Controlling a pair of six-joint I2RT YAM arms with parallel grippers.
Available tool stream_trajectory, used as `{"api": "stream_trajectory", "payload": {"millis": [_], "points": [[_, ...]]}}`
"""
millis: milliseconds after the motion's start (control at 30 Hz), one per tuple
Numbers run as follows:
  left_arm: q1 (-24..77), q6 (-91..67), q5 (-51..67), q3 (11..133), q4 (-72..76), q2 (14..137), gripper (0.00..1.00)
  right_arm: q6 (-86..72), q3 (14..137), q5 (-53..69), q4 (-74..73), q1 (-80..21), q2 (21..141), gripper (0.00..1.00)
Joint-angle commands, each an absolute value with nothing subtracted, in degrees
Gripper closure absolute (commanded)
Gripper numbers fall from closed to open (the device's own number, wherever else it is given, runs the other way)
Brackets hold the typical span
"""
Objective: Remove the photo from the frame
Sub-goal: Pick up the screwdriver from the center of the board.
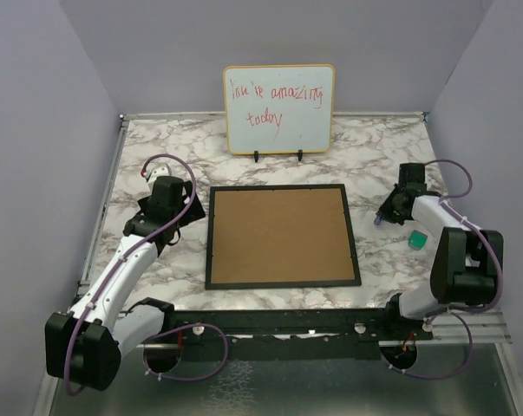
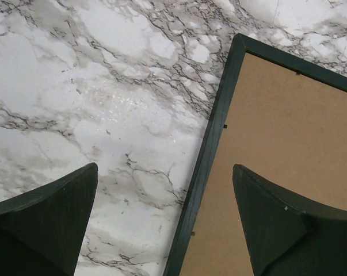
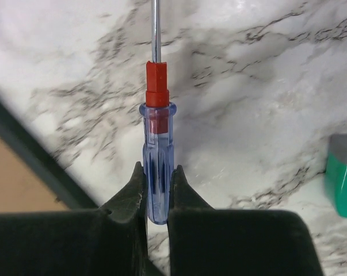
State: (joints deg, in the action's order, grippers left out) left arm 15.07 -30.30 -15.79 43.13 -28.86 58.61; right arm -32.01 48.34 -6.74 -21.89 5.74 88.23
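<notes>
The frame [image 1: 283,236] lies face down in the middle of the table, its brown back panel up inside a thin black border. The photo is hidden under that panel. My left gripper [image 1: 190,212] hangs open above the marble by the frame's left edge [image 2: 210,149]. My right gripper [image 1: 389,208] is to the right of the frame, shut [image 3: 157,167] on the clear blue handle of a small screwdriver [image 3: 157,132] with a red collar. The shaft points away over the marble, and the frame's edge [image 3: 23,144] is at the left.
A whiteboard [image 1: 279,108] with red handwriting stands on a small easel at the back. A small green block [image 1: 418,238] lies on the table by the right arm, also at the right edge of the right wrist view as the green block [image 3: 343,175].
</notes>
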Motion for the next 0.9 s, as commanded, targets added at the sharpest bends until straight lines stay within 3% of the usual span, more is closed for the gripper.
{"api": "stream_trajectory", "payload": {"millis": [0,100,367,700,867], "points": [[15.03,-28.11,-19.27,43.26,-29.63,57.56,0.01,-29.96,46.44,3.62,-22.04,5.89,78.38,0.99],[15.05,-28.27,-17.15,42.92,-28.69,56.8,0.01,-29.42,43.39,10.39,-21.7,5.85,70.15,1.0],[15.12,-26.44,-6.76,41.76,-23.31,53.9,0.01,-31.27,36.98,46.78,-8.3,5.25,57.02,0.99],[15.1,-33.4,14.86,38.21,-10.3,48.87,0.01,-23.87,39.72,59.88,-10.0,2.6,52.38,0.99],[15.11,-37.47,29.27,39.04,-1.82,52.5,0.01,-32.18,37.71,68.39,1.53,-1.28,52.12,1.0]]}}
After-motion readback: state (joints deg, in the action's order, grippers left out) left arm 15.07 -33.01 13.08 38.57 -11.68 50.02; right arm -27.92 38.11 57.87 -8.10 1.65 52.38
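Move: Down at table level, the right hand already has its fingers shut on the rear of the screwdriver's handle. From it the picture frame's middle lies about 32 cm left and 6 cm back, its near right-hand bar some 9 cm left and 5 cm back, and the green block about 12 cm right and 8 cm back. For the left hand, the frame's middle is some 26 cm right, 4 cm back and 12 cm below; the screwdriver lies nearly 60 cm right. Lifting the pinched screwdriver some 20 cm, the right hand carries it about as far left and then also draws back a little, bringing it over the frame's right bar. Its wrist swings counter-clockwise and tips the fingers up towards level, grip kept. Starting later, the left hand slides about 9 cm right over the frame while rising, turning clockwise and levelling, fingers wide open. ##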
